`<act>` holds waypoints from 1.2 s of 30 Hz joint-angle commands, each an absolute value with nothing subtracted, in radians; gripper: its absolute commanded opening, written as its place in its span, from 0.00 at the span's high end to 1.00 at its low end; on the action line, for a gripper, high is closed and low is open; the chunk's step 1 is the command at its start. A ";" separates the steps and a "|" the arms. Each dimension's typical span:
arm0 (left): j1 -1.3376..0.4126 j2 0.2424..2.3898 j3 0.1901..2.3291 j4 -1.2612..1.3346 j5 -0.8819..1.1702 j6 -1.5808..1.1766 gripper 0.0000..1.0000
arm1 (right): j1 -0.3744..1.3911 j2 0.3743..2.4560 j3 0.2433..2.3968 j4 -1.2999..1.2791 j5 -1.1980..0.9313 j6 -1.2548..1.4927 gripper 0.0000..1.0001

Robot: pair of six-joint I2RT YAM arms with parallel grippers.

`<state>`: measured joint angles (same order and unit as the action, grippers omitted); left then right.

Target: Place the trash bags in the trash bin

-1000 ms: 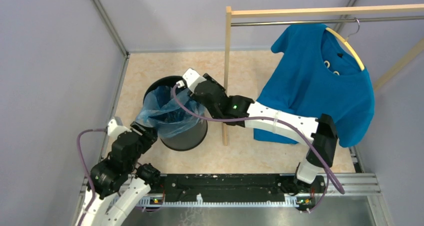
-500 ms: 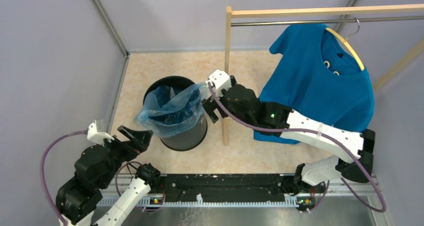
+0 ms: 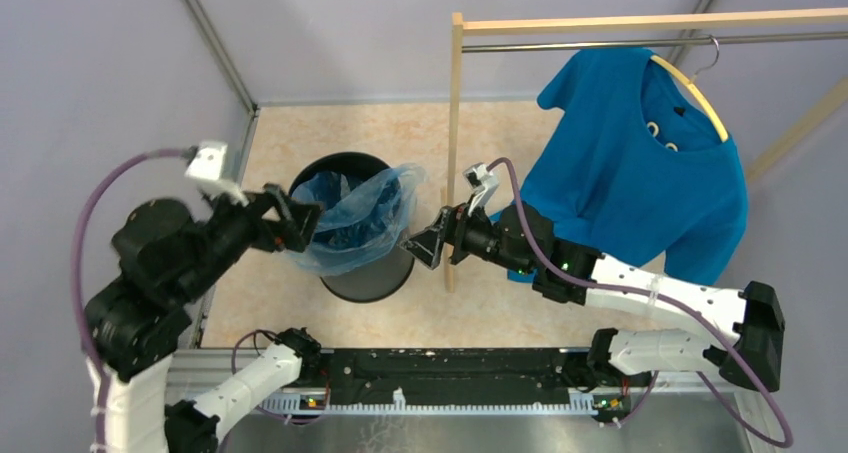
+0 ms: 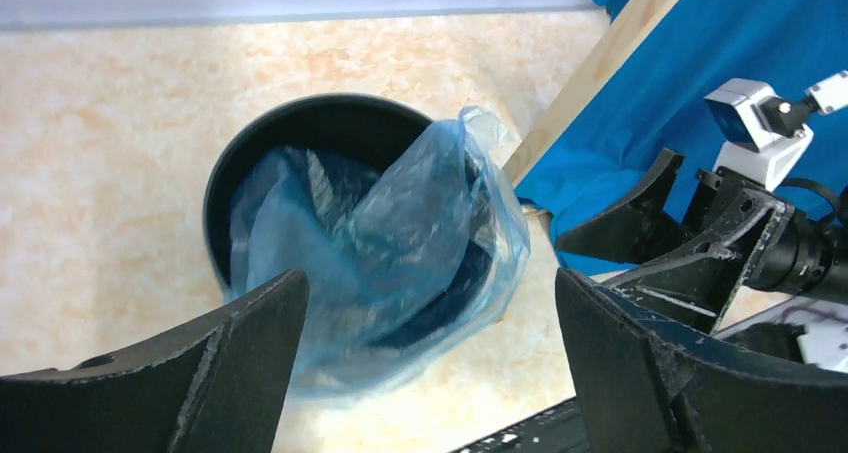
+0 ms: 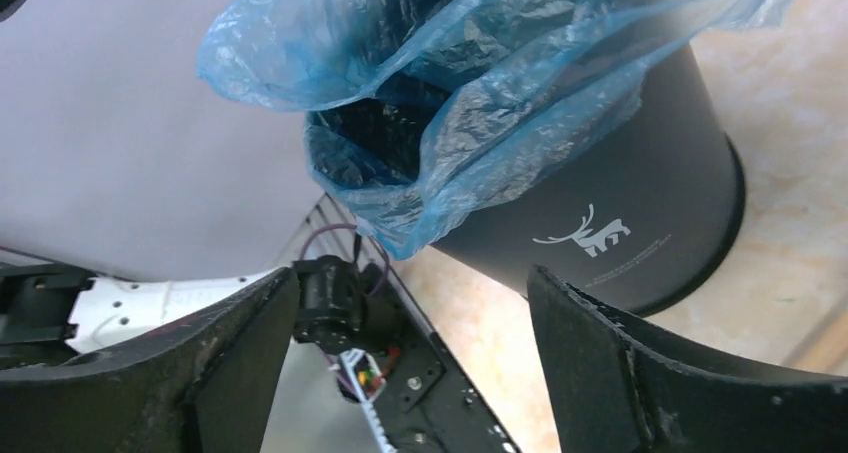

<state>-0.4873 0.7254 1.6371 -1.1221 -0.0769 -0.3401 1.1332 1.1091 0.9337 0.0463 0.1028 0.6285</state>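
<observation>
The black trash bin (image 3: pixel 365 278) stands on the beige floor, with a white deer mark (image 5: pixel 590 235) on its side. The translucent light-blue trash bag (image 3: pixel 362 216) sits partly inside it. The bag's crumpled mouth is draped over the near and right rim (image 4: pixel 405 228). My left gripper (image 3: pixel 297 223) hovers open just left of the bin, raised above the floor, holding nothing. My right gripper (image 3: pixel 425 245) is open beside the bin's right side, clear of the bag (image 5: pixel 470 83). In the wrist views both pairs of fingers stand wide apart and empty (image 4: pixel 430 285) (image 5: pixel 412 278).
A wooden clothes rack's post (image 3: pixel 455 153) stands right of the bin, close to my right gripper. An opaque blue T-shirt (image 3: pixel 640 168) hangs on a hanger behind my right arm. Grey walls close in on the left and back. A black base rail (image 3: pixel 450 373) runs along the near edge.
Both grippers opened and let go of the bag. My left arm pulled back, then rose to the bin's left side. My right arm drew back toward the near side. The bag stays draped on the bin.
</observation>
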 commanded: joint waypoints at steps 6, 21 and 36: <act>-0.498 0.924 1.545 -0.921 0.237 -0.034 0.01 | 0.997 1.200 0.885 0.398 -0.170 0.901 0.29; -0.498 0.996 1.397 -0.902 0.130 0.009 0.20 | 0.965 1.325 0.870 0.517 -0.212 0.939 0.52; -0.504 1.016 1.402 -0.942 0.010 0.002 0.35 | 0.941 1.338 0.820 0.590 -0.266 0.957 0.94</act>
<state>-0.4995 1.0039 1.3838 -0.9466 0.0761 -0.0010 0.9627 1.3289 0.8227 0.5133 -0.2413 0.9497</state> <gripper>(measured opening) 0.702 0.090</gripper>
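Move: The trash bag hangs loose in the bin's mouth. Its right-hand rim fold is about 3 cm ahead, 4 cm left and 2 cm below the right fingertips, with the bin's mouth some 8 cm ahead and 13 cm left of them and the rack's post around 8 cm right and 9 cm ahead. From the left hand, the bag's middle is roughly 9 cm ahead, 7 cm right and 13 cm below, the mouth's centre beneath it. The right fingers shut on the bag's rim fold and pinch it, after easing about 4 cm left, some 2 cm forward and slightly down, rolling roughly 20 degrees. Meanwhile the left hand swings forward and right over the bin, then sinks towards the bag, about 11 cm down in all, turning clockwise and rolling, its fingers closing only partway. ##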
